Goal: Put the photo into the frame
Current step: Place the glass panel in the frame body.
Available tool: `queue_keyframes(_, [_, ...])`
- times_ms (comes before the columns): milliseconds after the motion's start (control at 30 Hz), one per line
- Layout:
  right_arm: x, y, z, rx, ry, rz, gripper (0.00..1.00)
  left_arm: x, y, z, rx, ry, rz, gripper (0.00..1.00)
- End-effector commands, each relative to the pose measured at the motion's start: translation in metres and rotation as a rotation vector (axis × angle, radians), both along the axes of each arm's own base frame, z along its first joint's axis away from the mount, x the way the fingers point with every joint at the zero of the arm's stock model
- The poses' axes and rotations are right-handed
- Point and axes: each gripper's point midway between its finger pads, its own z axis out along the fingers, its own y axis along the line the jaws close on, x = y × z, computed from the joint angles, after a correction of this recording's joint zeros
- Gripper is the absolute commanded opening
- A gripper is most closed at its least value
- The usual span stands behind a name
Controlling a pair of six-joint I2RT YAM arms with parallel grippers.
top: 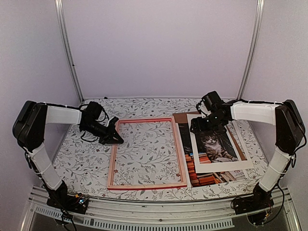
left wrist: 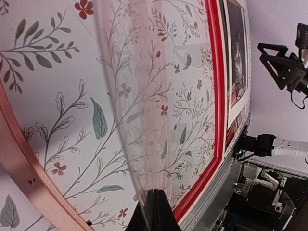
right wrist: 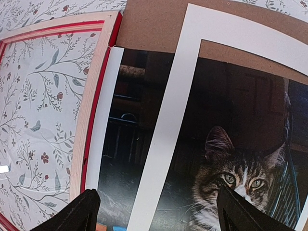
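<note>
The frame (top: 147, 186) lies flat mid-table, pale wood back up, red showing at its edges (left wrist: 217, 96) (right wrist: 89, 110). The photo (top: 199, 173) lies just right of it, cat and books showing; its dark left part (right wrist: 125, 144) sits beside the frame's rail. My left gripper (top: 115, 139) is at the frame's left rail, jaws shut (left wrist: 155, 202) on the edge of a thin clear sheet (left wrist: 130, 96) that slants over the frame opening. My right gripper (top: 204, 127) hovers open (right wrist: 156, 202) over the photo's upper part, nothing between its fingers.
A white mat board (top: 221, 166) (right wrist: 163, 125) with a window lies askew on the photo, the cat showing through it. A brown backing board (top: 185, 117) (right wrist: 149, 29) sticks out beyond them at the far end. A floral cloth (top: 86, 159) covers the table.
</note>
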Motion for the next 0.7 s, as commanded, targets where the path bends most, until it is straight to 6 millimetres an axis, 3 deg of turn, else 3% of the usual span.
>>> queue_keyframes(0, [0.004, 0.01, 0.004, 0.007, -0.013, 0.023, 0.88, 0.005, -0.004, 0.019, -0.04, -0.052, -0.014, 0.03])
queue_keyframes(367, [0.004, 0.013, 0.0, 0.003, -0.006, 0.027, 0.88, 0.004, -0.01, 0.033, -0.063, -0.078, -0.022, 0.19])
queue_keyframes(667, [0.004, 0.012, 0.0, 0.001, -0.005, 0.026, 0.88, 0.005, -0.012, 0.033, -0.06, -0.081, -0.027, 0.31])
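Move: The left hand holds the glass panel's raised left edge just inside the frame body, whose middle lies about 13 cm to its right, 2 cm back and 4 cm below. The frame's left rail is some 3 cm to its left and 1 cm back, its right rail about 28 cm to its right and 1 cm back. From the right hand, the frame's middle lies roughly 27 cm left, 9 cm back and 6 cm below. The left fingers part about a quarter, letting go of the glass's left edge, and rise some 1.5 cm. ##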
